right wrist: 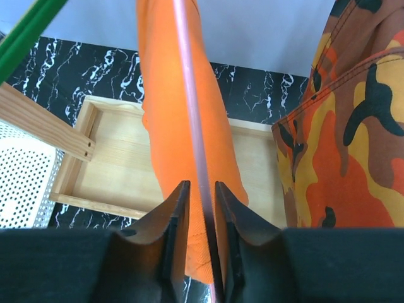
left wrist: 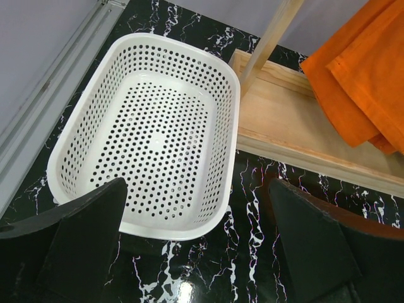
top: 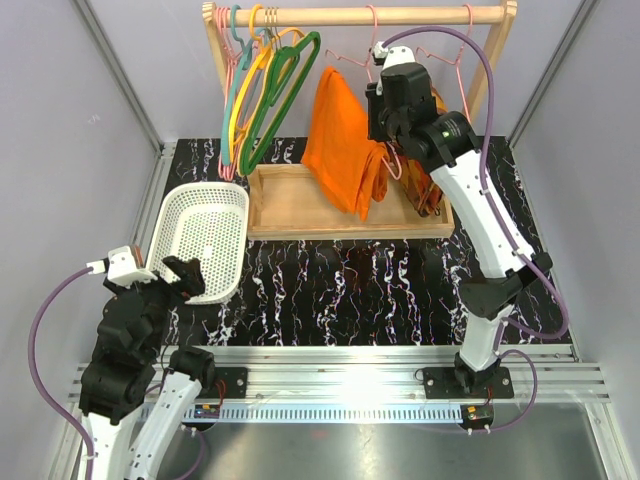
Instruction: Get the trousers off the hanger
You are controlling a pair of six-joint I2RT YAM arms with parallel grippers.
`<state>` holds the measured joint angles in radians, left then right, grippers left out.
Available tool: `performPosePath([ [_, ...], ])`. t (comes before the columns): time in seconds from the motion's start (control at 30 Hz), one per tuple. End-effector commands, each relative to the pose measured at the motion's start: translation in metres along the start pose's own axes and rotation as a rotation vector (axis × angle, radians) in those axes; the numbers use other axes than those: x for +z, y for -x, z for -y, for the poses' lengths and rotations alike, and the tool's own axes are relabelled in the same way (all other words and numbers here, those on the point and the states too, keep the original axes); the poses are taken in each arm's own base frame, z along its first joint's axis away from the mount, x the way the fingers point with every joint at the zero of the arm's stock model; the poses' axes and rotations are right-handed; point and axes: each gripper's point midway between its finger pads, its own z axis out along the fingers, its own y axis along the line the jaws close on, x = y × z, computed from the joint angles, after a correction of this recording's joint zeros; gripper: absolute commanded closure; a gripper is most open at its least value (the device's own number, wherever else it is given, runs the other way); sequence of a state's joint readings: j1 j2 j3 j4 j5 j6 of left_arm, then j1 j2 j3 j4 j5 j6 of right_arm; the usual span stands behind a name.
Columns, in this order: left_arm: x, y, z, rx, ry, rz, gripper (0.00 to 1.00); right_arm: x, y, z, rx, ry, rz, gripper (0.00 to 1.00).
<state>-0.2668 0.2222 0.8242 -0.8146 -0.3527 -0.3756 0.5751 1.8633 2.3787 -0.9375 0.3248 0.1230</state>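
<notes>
The bright orange trousers hang folded over a thin pink wire hanger on the wooden rail, above the tray. My right gripper is up at that hanger. In the right wrist view the pink hanger wire runs down between the fingers of my right gripper. The jaws stand narrowly apart, with the wire against the right finger and a slim gap at the left one. The trousers hang just behind. My left gripper is wide open and holds nothing, high over the near rim of the white basket.
A camouflage garment hangs right beside the trousers. Green, yellow and teal hangers crowd the left end of the rail. A wooden tray lies under the rail. The perforated white basket sits at the left.
</notes>
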Motion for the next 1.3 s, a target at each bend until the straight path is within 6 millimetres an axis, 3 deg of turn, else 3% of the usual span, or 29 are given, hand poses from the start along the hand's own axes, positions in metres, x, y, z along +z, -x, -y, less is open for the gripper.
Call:
performPosePath([
  [0.0,0.000,0.011,0.003,-0.030,-0.009,0.047,0.01,-0.003,0.001,0.004,-0.012,0.017,-0.005,0.72],
  [0.13,0.000,0.011,0.003,-0.031,-0.012,0.047,0.01,-0.008,0.008,0.005,0.007,0.070,0.025,0.86],
  [0.17,0.000,0.010,0.004,-0.030,-0.015,0.046,0.01,-0.008,0.007,0.006,0.008,0.073,0.025,1.00],
  [0.37,0.000,0.010,0.004,-0.030,-0.015,0.042,0.01,-0.027,0.029,0.006,0.002,0.108,0.118,1.00],
  [0.77,0.001,0.009,0.005,-0.027,-0.015,0.030,0.01,-0.083,0.100,0.027,0.019,0.057,0.399,1.00],
  [1.03,0.004,0.008,0.007,-0.022,-0.013,0.009,0.01,-0.087,0.126,0.023,0.052,0.077,0.492,1.00],
  [1.27,-0.004,0.015,0.032,0.049,-0.168,0.007,0.01,-0.123,0.142,0.016,0.108,0.163,0.546,1.00],
])
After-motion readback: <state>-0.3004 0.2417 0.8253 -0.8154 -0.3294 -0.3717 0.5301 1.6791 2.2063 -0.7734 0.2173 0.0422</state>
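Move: The right hand has the near side of the orange trousers' pink hanger standing between its part-open fingers, at most 1 cm ahead. The middle of the orange trousers hangs about 8 cm ahead, 4 cm left and 12 cm below; the camouflage trousers about 7 cm ahead, 10 cm right and 9 cm lower. The green hanger is some 7 cm ahead and 14 cm left at hand height. From the left hand that hanger side is roughly 27 cm ahead, 35 cm right and 13 cm above. The right fingers shut on the pink hanger's near side and pinch it while the hand dips some 1.5 cm. Keeping that grip, the hand then lifts about 6 cm and draws back and to the right by about 2 cm each, towards the camouflage trousers' side, its fingertips tilting up roughly 10 degrees. ##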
